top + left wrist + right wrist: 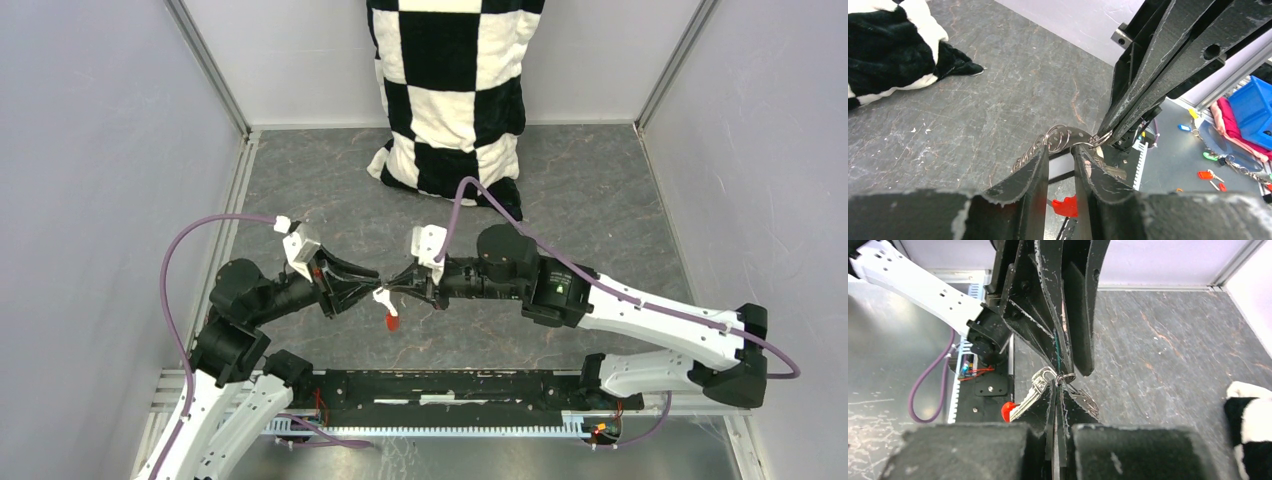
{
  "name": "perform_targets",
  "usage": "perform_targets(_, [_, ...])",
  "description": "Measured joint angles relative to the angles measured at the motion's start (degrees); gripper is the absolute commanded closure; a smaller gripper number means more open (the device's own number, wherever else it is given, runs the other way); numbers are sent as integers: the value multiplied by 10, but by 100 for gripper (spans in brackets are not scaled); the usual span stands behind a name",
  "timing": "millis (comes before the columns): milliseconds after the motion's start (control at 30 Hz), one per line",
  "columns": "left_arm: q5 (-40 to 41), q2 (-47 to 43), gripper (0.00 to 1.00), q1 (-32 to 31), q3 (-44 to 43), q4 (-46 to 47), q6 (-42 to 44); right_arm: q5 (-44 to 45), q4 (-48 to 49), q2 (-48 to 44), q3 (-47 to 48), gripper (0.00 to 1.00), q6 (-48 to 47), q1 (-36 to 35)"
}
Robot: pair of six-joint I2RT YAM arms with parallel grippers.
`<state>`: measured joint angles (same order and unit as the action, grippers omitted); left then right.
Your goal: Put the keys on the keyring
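Note:
My two grippers meet tip to tip above the middle of the floor. The left gripper (372, 279) is opening, its fingers a narrow gap apart, on the keyring's silvery metal rings (1060, 137). The right gripper (390, 281) is shut tight on a small ring (1066, 376) of the same bunch. The keyring's red tag (391, 320) hangs below the tips and also shows in the left wrist view (1065, 206). A silver key (1035, 390) and another metal piece (1084, 400) hang at the right fingers. A thin green edge (1056, 349) shows between the left fingers. No black key head is visible.
A black-and-white checkered plush cloth (455, 90) lies at the back of the grey floor (600, 200). Grey walls close in the left, right and back. The black base rail (450, 385) runs along the near edge. Outside the cell lie loose tagged keys (1209, 175) and a blue bin (1255, 107).

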<state>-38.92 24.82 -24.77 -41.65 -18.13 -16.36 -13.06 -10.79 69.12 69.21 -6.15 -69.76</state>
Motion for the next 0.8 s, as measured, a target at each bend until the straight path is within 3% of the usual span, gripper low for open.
perform_targets(200, [-21,-4,41,1,-1,2,25,-42,109,-32,-74,100,45,9])
perform_targets(567, [-36,-6,25,3,-71,-48,174,-100,227,-50,-123,100,103,31])
perform_targets(800, [-88,27,21,3,-157,-56,218,-102,233,-50,-128,100,104,34])
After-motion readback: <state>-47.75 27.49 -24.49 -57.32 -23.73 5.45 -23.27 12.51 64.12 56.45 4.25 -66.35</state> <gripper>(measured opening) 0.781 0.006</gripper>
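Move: The silver ring sits pinched right at the right hand's point; from the left hand it lies about 2 cm to the right, 1 cm back and 1 cm lower. Straight under that ring, neither ahead nor to the side of it, the black-and-white tag hangs some 3 cm down and the keyring's red piece about 8 cm down. Upward and somewhat back, the left hand leaves the ring, rising about 8 cm while its fingers spread wide and the wrist rolls some 25 degrees, its forward side lifting. The right hand keeps its shut pinch on the ring, easing about 2 cm up and slightly back as its fingertips tilt upward. ##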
